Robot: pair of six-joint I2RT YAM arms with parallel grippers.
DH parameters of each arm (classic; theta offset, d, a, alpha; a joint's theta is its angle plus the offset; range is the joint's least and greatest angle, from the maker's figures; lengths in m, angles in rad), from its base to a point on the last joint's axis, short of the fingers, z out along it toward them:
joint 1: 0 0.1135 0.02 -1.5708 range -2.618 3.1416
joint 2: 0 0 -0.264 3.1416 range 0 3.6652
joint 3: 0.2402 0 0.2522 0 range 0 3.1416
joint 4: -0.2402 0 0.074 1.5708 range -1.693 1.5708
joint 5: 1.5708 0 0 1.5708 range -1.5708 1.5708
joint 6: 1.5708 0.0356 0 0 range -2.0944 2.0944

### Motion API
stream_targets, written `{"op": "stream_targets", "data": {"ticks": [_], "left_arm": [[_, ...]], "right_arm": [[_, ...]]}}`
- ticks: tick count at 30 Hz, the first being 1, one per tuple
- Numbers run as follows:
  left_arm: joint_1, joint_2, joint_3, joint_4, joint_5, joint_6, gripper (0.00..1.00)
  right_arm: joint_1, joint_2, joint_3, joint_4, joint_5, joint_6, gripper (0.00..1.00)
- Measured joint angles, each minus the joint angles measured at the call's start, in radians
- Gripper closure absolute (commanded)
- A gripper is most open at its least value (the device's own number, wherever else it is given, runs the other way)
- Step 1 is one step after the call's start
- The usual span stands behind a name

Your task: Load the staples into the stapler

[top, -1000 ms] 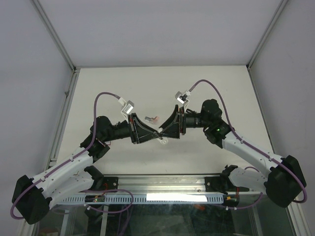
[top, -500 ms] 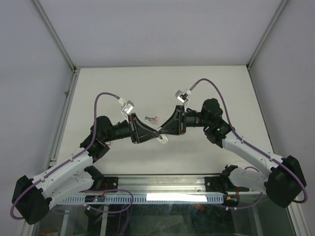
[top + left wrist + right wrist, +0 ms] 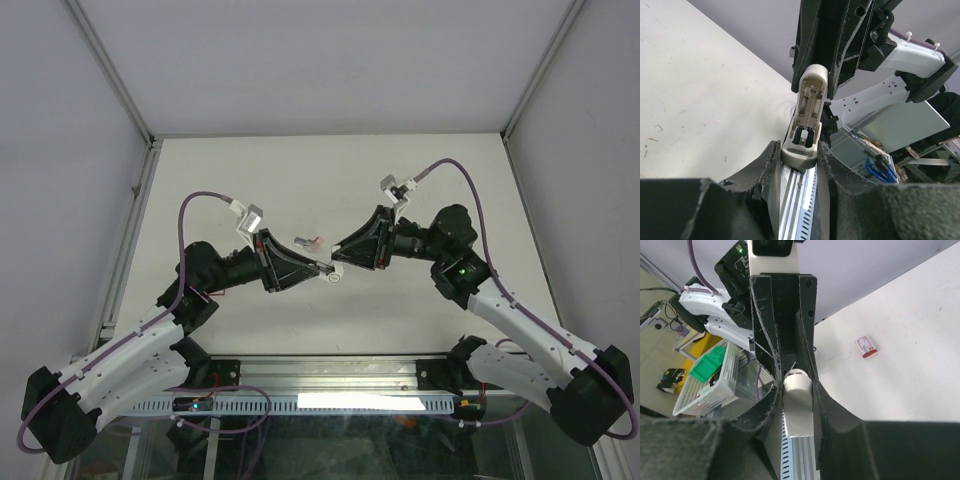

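The stapler is a small pale piece held in the air between both arms at the table's middle. My left gripper is shut on its rounded lower end, and the opened upper arm rises from there. My right gripper is shut on the stapler's white part, which fills the gap between its fingers. In the left wrist view the right arm's black fingers close in from above. The staples do not show in any view.
A small grey-and-pink thing lies on the white table just behind the grippers, and the red-and-white box in the right wrist view lies under the left arm. Grey walls and metal posts ring the table. An aluminium rail runs along the near edge.
The right arm has swung its wrist outward to the right and its jaws have closed on the stapler. The left arm has shifted slightly left, still holding the stapler.
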Motion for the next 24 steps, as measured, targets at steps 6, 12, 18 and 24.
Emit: {"op": "stream_targets", "data": {"ticks": [6,12,18,24], "left_arm": [[-0.006,-0.004,-0.003,0.005,-0.021,0.000,1.00],[-0.006,-0.005,-0.015,0.003,-0.039,-0.002,0.92],[-0.007,-0.012,-0.027,0.005,-0.061,-0.007,0.58],[-0.005,-0.033,-0.071,-0.064,-0.091,0.004,0.20]], "right_arm": [[-0.026,-0.059,-0.021,-0.006,0.024,0.008,1.00],[-0.041,-0.125,-0.057,-0.015,0.076,0.010,1.00],[-0.041,-0.186,-0.084,-0.038,0.136,0.007,1.00],[-0.067,-0.245,-0.086,-0.043,0.249,-0.015,1.00]]}}
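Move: The white stapler is spread open between my hands: its middle is about 2 cm to the right of my left fingers, level fore and aft, and from my right fingers about 1 cm left, 1 cm back and 2 cm below. The pink stapler lies on the table some 21 cm ahead of my left hand, 4 cm left and 25 cm down; the staple box is roughly 9 cm ahead of that hand, 28 cm left and equally low. While my left fingers still grip one jaw's end, I draw the other jaw away to the right with my right hand, about 3 cm, to spread the stapler wider. Then my left hand opens, lets go and sinks about 4 cm clear; my right keeps its pinch and goes on right, rising and reaching forward too, some 5 cm rightward overall, wrist turning about 20 degrees clockwise. ##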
